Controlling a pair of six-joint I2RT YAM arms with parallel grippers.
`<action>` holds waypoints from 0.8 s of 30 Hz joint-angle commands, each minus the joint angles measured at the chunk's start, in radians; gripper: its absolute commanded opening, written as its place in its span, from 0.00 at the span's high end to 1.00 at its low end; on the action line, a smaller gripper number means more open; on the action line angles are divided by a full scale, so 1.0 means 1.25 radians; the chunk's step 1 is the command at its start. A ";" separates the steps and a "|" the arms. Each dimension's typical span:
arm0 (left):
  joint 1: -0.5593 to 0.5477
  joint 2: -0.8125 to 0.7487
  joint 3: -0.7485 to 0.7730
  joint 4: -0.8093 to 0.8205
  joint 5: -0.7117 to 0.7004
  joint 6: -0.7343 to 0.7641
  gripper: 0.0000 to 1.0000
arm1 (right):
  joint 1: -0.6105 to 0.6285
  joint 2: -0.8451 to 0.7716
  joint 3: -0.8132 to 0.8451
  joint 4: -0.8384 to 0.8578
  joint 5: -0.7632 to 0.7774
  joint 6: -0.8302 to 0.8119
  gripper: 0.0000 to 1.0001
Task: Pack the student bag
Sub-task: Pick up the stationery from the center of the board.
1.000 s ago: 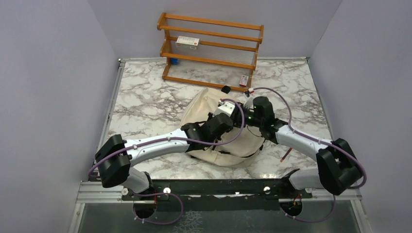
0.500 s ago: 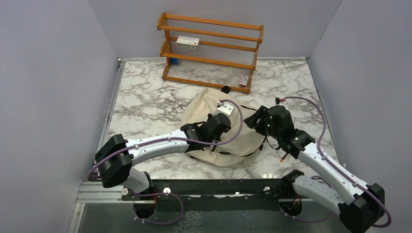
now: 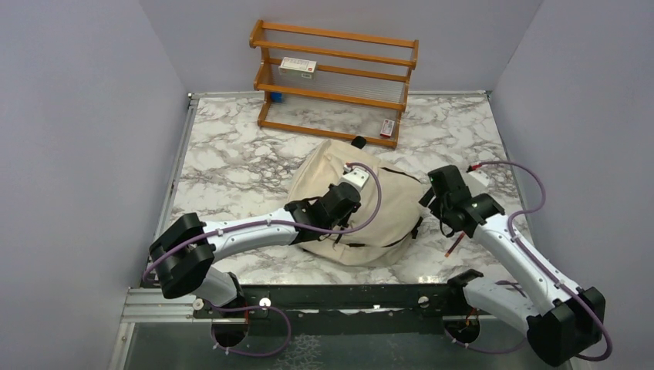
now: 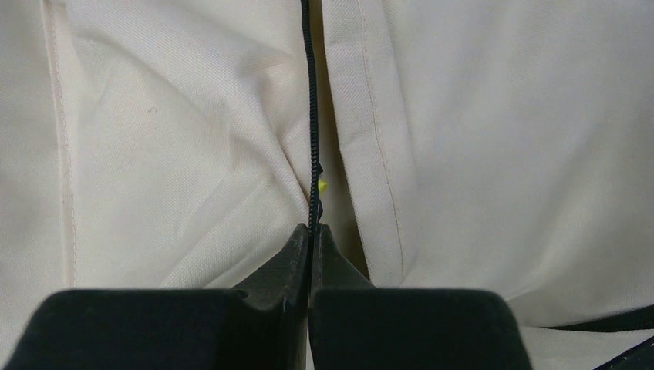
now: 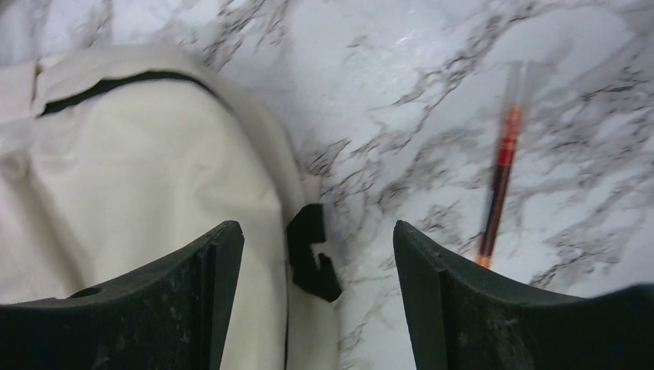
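The student bag [image 3: 370, 220], a cream fabric backpack with black straps, lies on the marble table [image 3: 231, 162]. My left gripper [image 3: 347, 196] rests on its top. In the left wrist view that gripper [image 4: 311, 230] is shut on the bag's black zipper line [image 4: 311, 100], with cream fabric [image 4: 478, 131] on both sides and a small yellow speck beside the zipper. My right gripper [image 3: 439, 194] hangs open over the bag's right edge. In its own view the right gripper [image 5: 316, 231] has nothing in it, with a black strap buckle [image 5: 312, 254] below the gap.
A red pen [image 3: 455, 244] lies on the marble right of the bag, also seen as the pen [image 5: 500, 181] in the right wrist view. A wooden rack [image 3: 335, 81] stands at the back with a small box [image 3: 298, 66] on it and another box [image 3: 387, 127] at its foot.
The right arm has drawn back to the right, off the top of the bag to its right edge, and its jaws have opened wider. The left gripper has stayed shut on the zipper.
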 commanded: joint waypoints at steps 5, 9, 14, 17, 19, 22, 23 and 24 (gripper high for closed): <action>0.007 -0.039 -0.026 0.085 0.064 0.027 1.00 | -0.283 0.092 0.039 -0.062 -0.207 -0.200 0.23; 0.009 -0.047 -0.043 0.115 0.081 0.025 1.00 | -0.304 0.154 0.042 -0.116 -0.203 -0.168 0.21; 0.009 -0.059 -0.063 0.140 0.102 0.015 1.00 | -0.372 0.172 0.028 -0.107 -0.180 -0.153 0.22; 0.009 -0.067 -0.080 0.162 0.121 0.009 1.00 | -0.430 0.190 0.028 -0.093 -0.186 -0.171 0.23; 0.009 -0.068 -0.086 0.171 0.128 0.010 1.00 | -0.458 0.201 0.026 -0.073 -0.207 -0.182 0.24; 0.009 -0.062 -0.085 0.171 0.134 0.019 1.00 | -0.485 0.222 0.016 -0.054 -0.237 -0.185 0.26; 0.009 -0.061 -0.085 0.172 0.135 0.021 1.00 | -0.491 0.228 0.010 -0.048 -0.246 -0.185 0.26; 0.009 -0.061 -0.084 0.171 0.136 0.022 1.00 | -0.494 0.231 0.007 -0.041 -0.252 -0.186 0.26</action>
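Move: The red pen lies on the table roughly 9 cm to the right of the right hand, 5 cm back towards the base and some 12 cm below. The bag's black strap end is almost beneath that hand, about 2 cm back, 1 cm left and 10 cm down; the bag's middle is about 16 cm left, 3 cm ahead and 8 cm down. From the left hand the pen lies about 27 cm right, 7 cm back and 12 cm lower. Empty and with its fingers kept wide open, the right hand swings about 10 cm to the right, off the bag's edge towards the red pen, going almost level at first, then sinking some 6 cm and drawing back about 3 cm as its fingers tip some 25 degrees further down and turn clockwise, ending above the pen without touching it. The left hand stays shut on the black zipper edge at the bag's opening and only eases about a centimetre back and right with a slight clockwise turn. ##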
